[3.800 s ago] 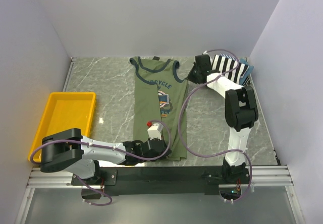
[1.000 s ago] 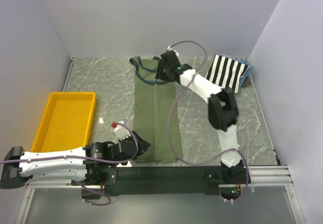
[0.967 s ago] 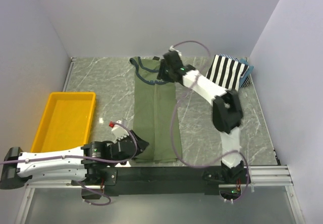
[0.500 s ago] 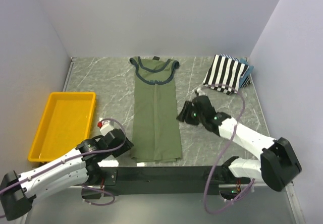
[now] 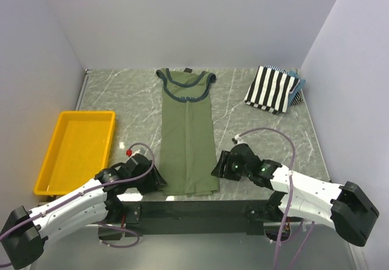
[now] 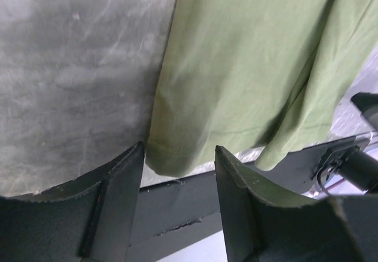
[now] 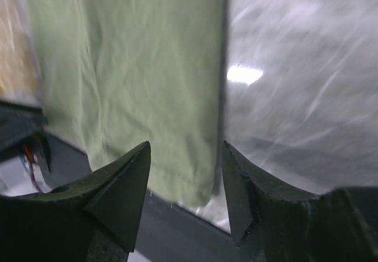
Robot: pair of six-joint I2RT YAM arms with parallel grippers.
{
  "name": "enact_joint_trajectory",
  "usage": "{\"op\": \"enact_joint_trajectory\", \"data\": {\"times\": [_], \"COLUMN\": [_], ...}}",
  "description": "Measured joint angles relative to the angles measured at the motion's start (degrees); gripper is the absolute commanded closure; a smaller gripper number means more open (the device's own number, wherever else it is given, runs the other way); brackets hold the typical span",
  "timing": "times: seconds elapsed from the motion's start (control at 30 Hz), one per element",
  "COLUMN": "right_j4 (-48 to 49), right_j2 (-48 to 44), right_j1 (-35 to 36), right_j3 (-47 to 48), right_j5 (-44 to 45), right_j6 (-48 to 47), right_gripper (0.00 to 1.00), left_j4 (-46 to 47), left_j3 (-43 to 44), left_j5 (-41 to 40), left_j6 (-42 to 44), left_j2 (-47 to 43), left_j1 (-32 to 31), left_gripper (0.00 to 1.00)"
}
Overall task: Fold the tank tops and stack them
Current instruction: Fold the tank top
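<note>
The olive-green tank top [image 5: 187, 136] lies flat in the middle of the table as a long narrow strip, its navy-trimmed neckline at the far end. Its near hem reaches the table's front edge. My left gripper [image 5: 156, 180] is open at the hem's near-left corner; in the left wrist view that corner [image 6: 177, 159] sits between the spread jaws of the left gripper [image 6: 179, 150]. My right gripper [image 5: 218, 168] is open at the near-right corner, and the hem [image 7: 189, 179] shows between the right gripper [image 7: 186, 146] fingers. The striped tank top [image 5: 273, 88] lies folded on a stack at the back right.
A yellow tray [image 5: 78, 114] stands at the left of the table. The dark mounting rail [image 5: 200, 209] runs just beyond the hem at the near edge. Walls close in the back and both sides.
My right arm has swung from the neckline at the back down to the near-right hem corner. The left gripper has opened and moved well across to the near-left corner.
</note>
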Motion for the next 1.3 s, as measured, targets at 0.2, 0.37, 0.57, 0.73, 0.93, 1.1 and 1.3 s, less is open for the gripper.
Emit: {"op": "enact_joint_trajectory", "data": {"times": [0.2,0.37,0.57,0.73,0.93,1.1,1.3], "right_j4": [-1.4,-3.0,0.6,3.1,4.7,4.9,1.7], "right_j2": [-2.2,-3.0,0.2,2.1,4.5,6.8,7.0], "right_j1": [4.5,6.6,10.4,13.5,15.9,16.7,17.0], "right_j3": [-2.0,-3.7,-3.4,-3.4,-2.9,-2.1,-1.6], "right_j5": [0.1,0.3,0.2,0.2,0.5,1.0,2.0], "right_j6": [3.1,5.0,7.2,9.0,10.6,11.2,11.4], "right_gripper": [0.38,0.38,0.38,0.39,0.48,0.72,0.98], "left_j4": [0.3,0.1,0.8,2.3,6.2,7.7,7.1], "left_j3": [0.0,0.0,0.1,-1.0,-2.7,-2.7,-2.7], "left_j5": [2.5,2.9,3.6,4.5,6.6,7.1,7.4], "left_j6": [-0.1,-0.5,-0.9,-1.7,-1.8,-1.6,-1.6], "left_j2": [2.8,3.0,4.5,4.5,6.0,7.8,6.7], "left_j1": [0.0,0.0,0.1,0.1,0.2,0.2,0.2], "left_gripper": [0.43,0.43,0.48,0.60,0.79,0.95,0.99]}}
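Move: The left hem corner of the folded tank top lies almost under the left hand, about 2 cm back, 2 cm to its right and 2 cm below. The right hem corner is some 7 cm back from the right hand, 3 cm to its left and 3 cm below, roughly 22 cm to the right of the left corner. The dark-trimmed collar is about 48 cm ahead and 11 cm right of the left hand; the yellow bin's middle is 15 cm ahead and 38 cm left of it. Back towards the near table edge the right hand travels about 7 cm with open fingers, sinking some 3 cm and easing left onto the right hem corner, the wrist turning slightly, then closes and pinches the cloth. The left hand only settles a couple of centimetres back, right and down, and shuts on the left hem corner slightly sooner. ##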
